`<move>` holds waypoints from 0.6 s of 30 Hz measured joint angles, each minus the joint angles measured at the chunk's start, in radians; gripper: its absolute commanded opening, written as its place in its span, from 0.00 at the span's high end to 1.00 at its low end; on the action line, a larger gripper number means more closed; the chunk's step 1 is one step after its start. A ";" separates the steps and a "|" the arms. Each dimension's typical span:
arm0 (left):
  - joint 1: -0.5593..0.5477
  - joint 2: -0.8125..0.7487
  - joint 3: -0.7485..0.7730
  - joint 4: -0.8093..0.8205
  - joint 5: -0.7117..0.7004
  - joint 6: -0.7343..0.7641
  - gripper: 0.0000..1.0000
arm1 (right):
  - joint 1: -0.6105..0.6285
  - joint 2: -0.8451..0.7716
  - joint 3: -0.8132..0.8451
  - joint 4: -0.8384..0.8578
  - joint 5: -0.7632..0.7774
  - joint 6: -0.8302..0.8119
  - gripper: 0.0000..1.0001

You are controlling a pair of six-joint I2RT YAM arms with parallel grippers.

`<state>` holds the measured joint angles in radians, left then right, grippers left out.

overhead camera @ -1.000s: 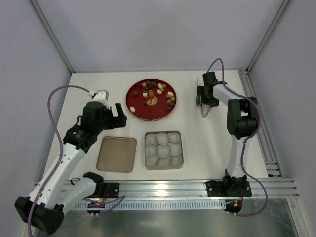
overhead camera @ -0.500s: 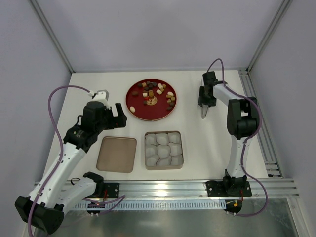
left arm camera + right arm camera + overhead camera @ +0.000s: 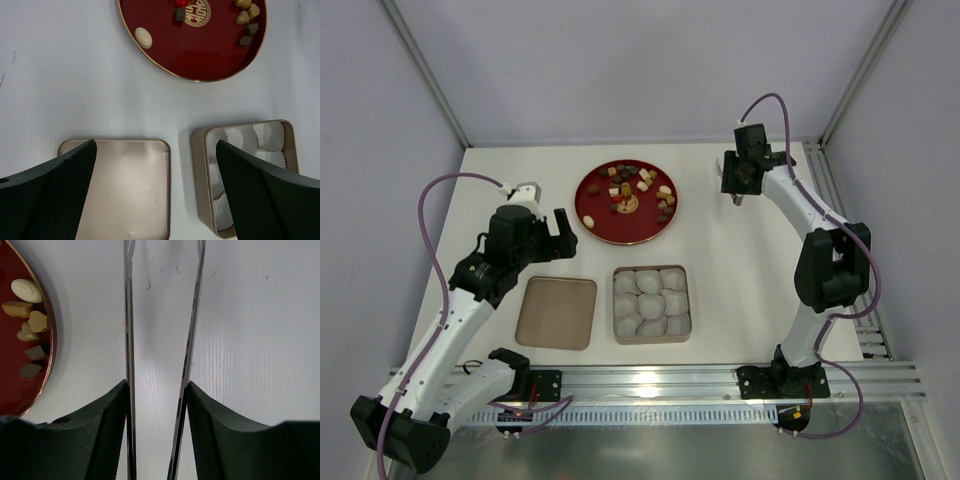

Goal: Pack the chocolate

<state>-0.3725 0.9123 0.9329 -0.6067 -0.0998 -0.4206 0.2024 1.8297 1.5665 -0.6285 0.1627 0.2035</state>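
The chocolate (image 3: pixel 635 188), several small brown, tan and cream pieces, lies on a round red plate (image 3: pixel 595 225) at the table's far middle. It also shows in the left wrist view (image 3: pixel 242 17) and the right wrist view (image 3: pixel 27 290). My right gripper (image 3: pixel 735 185) is right of the plate, shut on metal tongs (image 3: pixel 129 315) whose two blades stand apart over bare table. My left gripper (image 3: pixel 552 235) is open and empty, above the table just beyond the far edge of the square tin's lid.
The square tin (image 3: pixel 651 340) holds several pale paper cups and stands at the near middle. Its flat tan lid (image 3: pixel 556 312) lies to the left of it. An aluminium rail (image 3: pixel 840 230) runs along the table's right edge.
My right arm has lifted and moved toward the far side, carrying the tongs with it; the tongs now point more straight down. The left arm has not moved.
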 measured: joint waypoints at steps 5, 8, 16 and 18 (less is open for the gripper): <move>0.000 0.000 0.000 0.000 0.000 0.000 0.00 | 0.027 -0.021 0.000 -0.032 0.010 0.000 0.51; 0.000 0.000 0.000 0.000 0.000 -0.001 0.00 | 0.053 -0.037 -0.001 -0.054 0.012 0.001 0.51; 0.000 0.000 0.000 -0.001 0.000 -0.002 0.00 | 0.192 -0.129 0.000 -0.080 0.018 0.006 0.54; 0.000 0.000 0.000 -0.001 0.000 -0.002 0.00 | 0.231 -0.135 0.004 -0.085 0.018 0.010 0.54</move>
<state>-0.3725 0.9123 0.9329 -0.6079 -0.1001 -0.4225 0.4332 1.6947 1.5707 -0.7139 0.1802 0.2134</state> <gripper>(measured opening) 0.996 0.472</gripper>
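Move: The right hand already holds the metal tongs clear of the table. The middle of the red tray of chocolates lies about 23 cm to its left, 1 cm ahead and 12 cm lower. The chocolates by the tray's right rim are some 14 cm left and 1 cm ahead. The box of paper cups sits roughly 26 cm back and 18 cm left. From the left hand, the tray's middle is about 19 cm ahead, 9 cm right and 20 cm below. Leftward and gathering speed, the right hand carries the tongs some 9 cm towards the red tray, drawing back and rising about 5 cm each on the way. The wrist swings roughly 10 degrees counter-clockwise, and the fingers keep the tongs pinched, their gap narrowing only a little. ##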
